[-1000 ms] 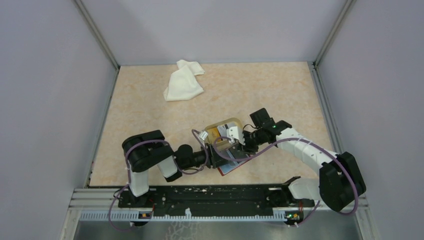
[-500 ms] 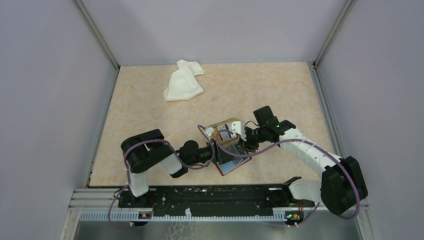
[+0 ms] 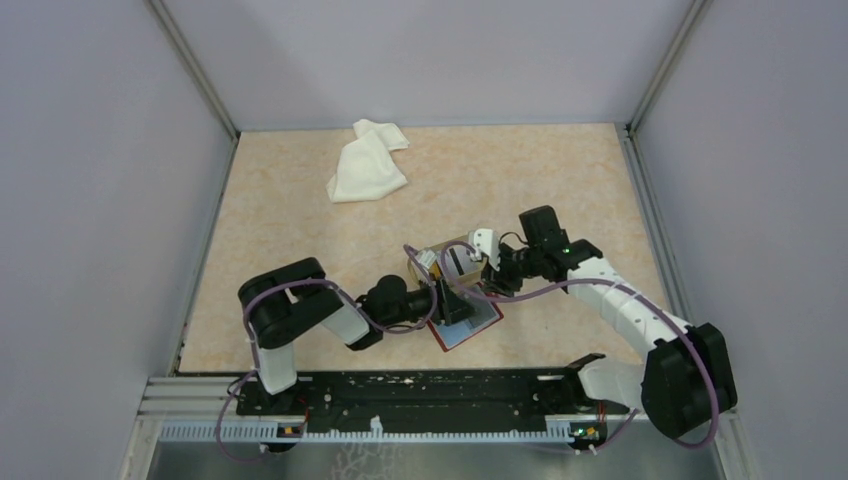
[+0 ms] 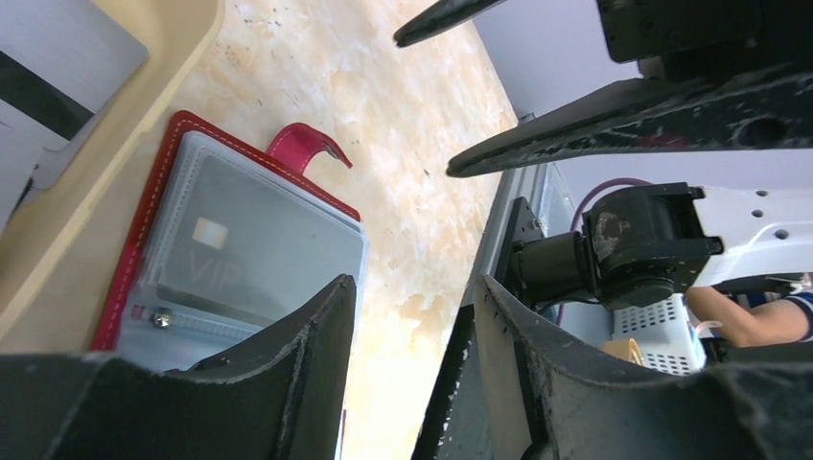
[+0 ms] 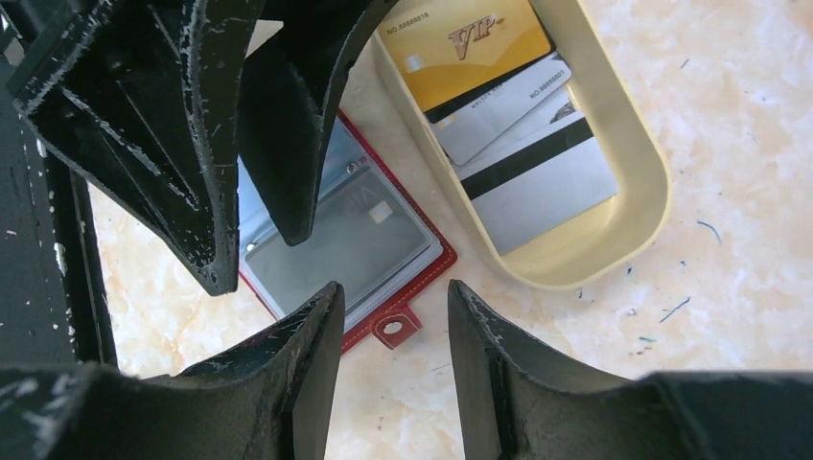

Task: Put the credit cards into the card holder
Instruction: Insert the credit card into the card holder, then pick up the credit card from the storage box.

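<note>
The red card holder [image 5: 336, 240] lies open on the table with a grey VIP card [image 4: 240, 259] inside a clear pocket and its snap tab [image 5: 396, 328] sticking out. Beside it, a gold VIP card [image 5: 470, 43], a white card [image 5: 503, 105] and a grey dark-striped card [image 5: 542, 177] lie in the tan dish [image 5: 614, 259]. My left gripper [image 4: 414, 283] is open and empty, its fingers [image 5: 288, 144] over the holder's left side. My right gripper [image 5: 393, 287] is open and empty above the snap tab.
A crumpled white cloth [image 3: 365, 160] lies near the back edge of the table, just left of centre. Grey walls close in both sides and the back. The black rail [image 3: 430, 385] with both arm bases runs along the near edge, close to the holder.
My left gripper has slid right over the card holder. My right gripper has risen a little and opened slightly.
</note>
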{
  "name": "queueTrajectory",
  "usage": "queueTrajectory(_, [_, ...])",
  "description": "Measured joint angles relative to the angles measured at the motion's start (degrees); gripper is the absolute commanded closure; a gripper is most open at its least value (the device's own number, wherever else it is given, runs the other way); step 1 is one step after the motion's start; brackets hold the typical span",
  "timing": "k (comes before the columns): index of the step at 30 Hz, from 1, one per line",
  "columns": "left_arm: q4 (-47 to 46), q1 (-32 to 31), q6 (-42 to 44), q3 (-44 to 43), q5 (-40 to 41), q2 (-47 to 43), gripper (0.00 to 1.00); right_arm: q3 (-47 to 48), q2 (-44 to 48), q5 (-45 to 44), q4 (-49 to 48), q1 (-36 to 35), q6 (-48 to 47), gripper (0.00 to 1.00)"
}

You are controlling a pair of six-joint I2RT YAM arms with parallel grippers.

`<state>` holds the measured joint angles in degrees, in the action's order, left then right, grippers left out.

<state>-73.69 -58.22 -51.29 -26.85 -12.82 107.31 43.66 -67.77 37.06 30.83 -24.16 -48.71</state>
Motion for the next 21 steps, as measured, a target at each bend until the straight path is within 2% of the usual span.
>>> queueTrajectory(3, [2.1,0.0,1.8,0.4,0.9,-1.7,0.45,0.0,1.0,0.7,-0.8,0.4,0.9,0.56])
queueTrajectory(7, [7.6,0.0,7.9,2.6,3.5,-12.1,0.44,0.0,1.7,2.1,-1.9,0.5,2.0,0.56])
queueTrajectory(10, [12.3,0.0,13.2,3.6,7.2,-21.3,0.3,0.0,2.2,3.8,-2.8,0.7,3.6,0.52])
queueTrajectory(12, [16.2,0.0,17.0,4.5,11.5,-27.7,0.09,0.0,2.8,5.1,-3.8,0.8,5.3,0.44])
queueTrajectory(13, [17.8,0.0,19.1,5.1,13.7,-30.4,0.02,0.0,3.1,5.8,-4.5,0.9,6.3,0.38])
queueTrajectory(16, [22.4,0.0,24.3,7.4,19.7,-37.0,0.01,0.0,3.7,7.5,-7.4,1.0,9.9,0.28])
queueTrajectory(21, [30.6,0.4,31.7,9.1,31.0,-45.9,0.01,4.7,-0.6,11.1,-8.5,1.1,15.1,0.32])
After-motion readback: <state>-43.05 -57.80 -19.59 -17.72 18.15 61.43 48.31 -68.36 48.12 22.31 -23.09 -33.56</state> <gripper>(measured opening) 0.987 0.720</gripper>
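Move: The cards' tray has its middle about 9 cm ahead, 5 cm left and 6 cm below the left hand, and its gold card some 8 cm ahead and 9 cm left. The open card holder lies right under that hand, its middle about 2 cm back and 1 cm left. From the right hand the tray is around 4 cm ahead, 9 cm left and 9 cm below; the holder is about 7 cm back and 6 cm left. Neither hand holds a card or touches the holder; both draw clear of it. The left sweeps about 12 cm left, 10 cm up and some 6 cm forward, rolling while its fingers swing counter-clockwise until they face the tray, and opens fully. The right rises about 6 cm and slips left, tilting its fingers up towards level and opening wider. ##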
